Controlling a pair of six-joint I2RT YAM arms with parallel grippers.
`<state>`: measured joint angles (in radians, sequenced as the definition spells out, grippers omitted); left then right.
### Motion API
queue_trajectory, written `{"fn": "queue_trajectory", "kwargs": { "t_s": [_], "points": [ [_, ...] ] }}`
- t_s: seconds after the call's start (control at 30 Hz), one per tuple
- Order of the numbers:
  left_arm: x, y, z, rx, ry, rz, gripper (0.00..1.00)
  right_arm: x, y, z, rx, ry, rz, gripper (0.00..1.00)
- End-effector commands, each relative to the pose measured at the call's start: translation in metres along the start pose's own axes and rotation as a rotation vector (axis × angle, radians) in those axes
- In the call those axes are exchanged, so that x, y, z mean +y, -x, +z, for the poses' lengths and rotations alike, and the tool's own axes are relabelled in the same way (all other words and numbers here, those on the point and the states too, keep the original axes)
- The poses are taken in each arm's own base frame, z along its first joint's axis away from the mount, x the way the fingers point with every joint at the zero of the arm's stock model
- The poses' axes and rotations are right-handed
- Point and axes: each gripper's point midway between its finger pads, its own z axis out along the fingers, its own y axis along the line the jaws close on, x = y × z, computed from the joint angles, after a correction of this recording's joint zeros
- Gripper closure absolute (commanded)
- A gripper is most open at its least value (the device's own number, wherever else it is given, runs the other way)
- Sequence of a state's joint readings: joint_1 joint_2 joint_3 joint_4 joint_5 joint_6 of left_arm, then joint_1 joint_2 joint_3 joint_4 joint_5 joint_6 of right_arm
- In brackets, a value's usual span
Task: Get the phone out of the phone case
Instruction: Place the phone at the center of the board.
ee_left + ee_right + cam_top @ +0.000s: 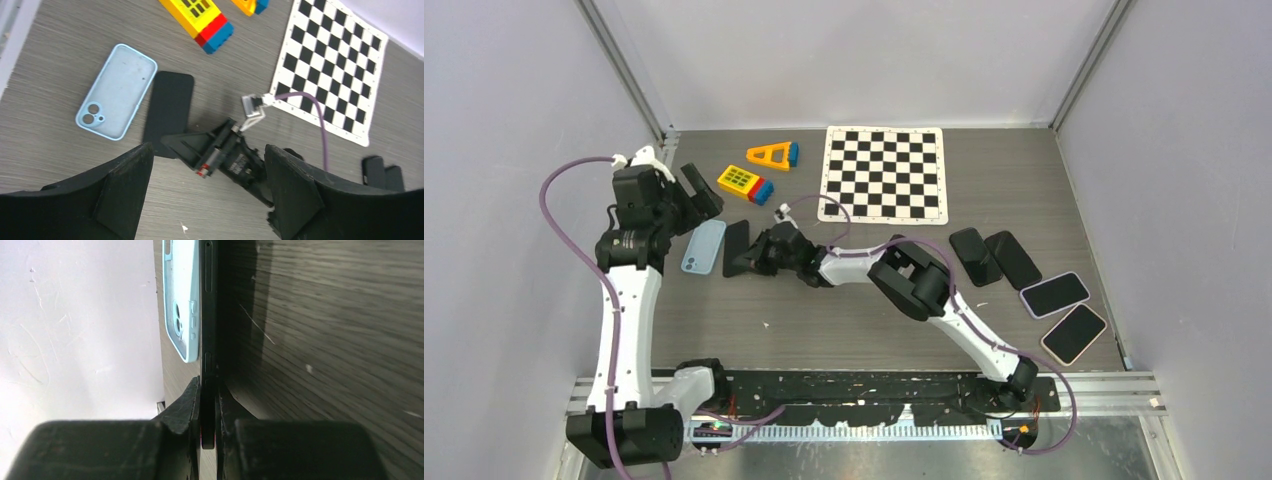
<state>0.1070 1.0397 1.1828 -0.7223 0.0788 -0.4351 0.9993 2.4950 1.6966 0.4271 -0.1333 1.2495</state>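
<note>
The light blue phone case (704, 246) lies flat on the table with its hollow inside facing up and nothing in it. Just right of it is the black phone (737, 248), out of the case and lying flat. My right gripper (759, 255) is shut on the phone's near end. The right wrist view shows the phone (208, 315) edge-on between the fingers of the right gripper (208, 405), with the case (181, 300) beside it. My left gripper (207, 195) hangs open above both, holding nothing; below it are the case (116, 91) and phone (169, 111).
A yellow toy block (744, 183) and an orange triangular block (774, 154) sit behind the case. A checkerboard mat (884, 172) lies at the back centre. Several other phones (976, 256) lie at the right, including two (1054, 294) (1074, 333) near the wall.
</note>
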Motion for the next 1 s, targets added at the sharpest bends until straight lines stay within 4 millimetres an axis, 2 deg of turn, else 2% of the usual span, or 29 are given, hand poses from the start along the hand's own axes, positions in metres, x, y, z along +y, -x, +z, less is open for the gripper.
{"fn": "queue_trajectory", "kwargs": {
  "t_s": [0.0, 0.07, 0.2, 0.23, 0.27, 0.33, 0.37, 0.4, 0.43, 0.57, 0.63, 0.7, 0.77, 0.8, 0.83, 0.87, 0.9, 0.93, 0.97],
  "points": [
    [-0.025, 0.001, -0.018, -0.008, -0.135, -0.041, 0.16, -0.004, -0.007, 0.019, -0.035, -0.078, 0.007, 0.91],
    [-0.029, 0.002, -0.021, -0.025, -0.156, -0.057, 0.15, -0.004, -0.009, 0.024, -0.035, -0.096, 0.008, 0.85],
    [-0.022, 0.0, -0.016, 0.001, -0.109, -0.069, 0.15, -0.011, -0.012, 0.029, -0.02, -0.137, 0.012, 0.64],
    [-0.02, 0.0, -0.015, 0.002, -0.093, -0.072, 0.15, -0.01, -0.012, 0.028, -0.022, -0.143, 0.011, 0.56],
    [-0.018, 0.001, -0.014, 0.001, -0.082, -0.077, 0.15, -0.014, -0.012, 0.026, -0.018, -0.166, 0.012, 0.38],
    [-0.018, 0.004, -0.015, -0.007, -0.074, -0.085, 0.15, -0.017, -0.009, 0.021, -0.027, -0.213, 0.0, 0.21],
    [-0.017, 0.005, -0.015, -0.009, -0.073, -0.084, 0.14, -0.014, -0.008, 0.018, -0.026, -0.223, -0.014, 0.19],
    [-0.017, 0.006, -0.016, -0.011, -0.07, -0.085, 0.14, -0.021, -0.004, 0.014, -0.041, -0.274, -0.036, 0.17],
    [-0.017, 0.007, -0.016, -0.013, -0.068, -0.084, 0.14, -0.018, -0.001, 0.01, -0.047, -0.288, -0.049, 0.16],
    [-0.013, 0.015, -0.023, -0.041, -0.028, -0.098, 0.15, -0.031, 0.004, -0.005, -0.044, -0.419, -0.119, 0.16],
    [-0.01, 0.023, -0.03, -0.071, -0.004, -0.1, 0.16, -0.038, 0.004, -0.014, -0.028, -0.472, -0.153, 0.16],
    [-0.007, 0.03, -0.041, -0.092, 0.027, -0.105, 0.16, -0.034, 0.005, -0.017, -0.02, -0.48, -0.19, 0.16],
    [-0.007, 0.043, -0.054, -0.128, 0.049, -0.108, 0.16, -0.025, 0.004, -0.018, 0.008, -0.475, -0.237, 0.16],
    [-0.007, 0.047, -0.06, -0.143, 0.057, -0.11, 0.16, -0.029, 0.001, -0.016, 0.031, -0.481, -0.282, 0.16],
    [-0.008, 0.052, -0.065, -0.155, 0.059, -0.111, 0.16, -0.015, 0.002, -0.016, 0.041, -0.474, -0.306, 0.16],
    [-0.009, 0.055, -0.069, -0.163, 0.058, -0.108, 0.16, -0.025, -0.002, -0.013, 0.063, -0.493, -0.347, 0.16],
    [-0.01, 0.057, -0.071, -0.167, 0.057, -0.107, 0.16, -0.016, -0.002, -0.012, 0.063, -0.488, -0.372, 0.16],
    [-0.011, 0.058, -0.073, -0.169, 0.054, -0.104, 0.16, -0.026, -0.003, -0.009, 0.068, -0.506, -0.408, 0.17],
    [-0.012, 0.059, -0.073, -0.167, 0.05, -0.102, 0.16, -0.025, 0.0, -0.006, 0.049, -0.506, -0.427, 0.17]
  ]
}}
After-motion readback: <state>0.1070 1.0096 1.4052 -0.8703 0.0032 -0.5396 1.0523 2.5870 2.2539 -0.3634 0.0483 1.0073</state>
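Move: The right hand still holds the phone by the back part of its right edge. The phone's table spot, just right of the case, has its middle about 4 cm ahead of that hand, 2 cm left and 3 cm below. The case lies some 9 cm left and 4 cm ahead, the yellow block about 18 cm straight ahead, both about 3 cm below. From the left hand the spot is roughly 3 cm ahead, neither left nor right, 24 cm down. Leftwards about 3 cm and nearly level, the right hand brings the tilted phone towards the case and opens its fingers wide to let go. It then lifts about 2 cm and eases back right some 3 cm, its left-pointing fingers tipping down by about 25 degrees, one still close against the phone's right edge. The left hand, empty and open, waits nearly in place, then climbs about 7 cm away from the case. ##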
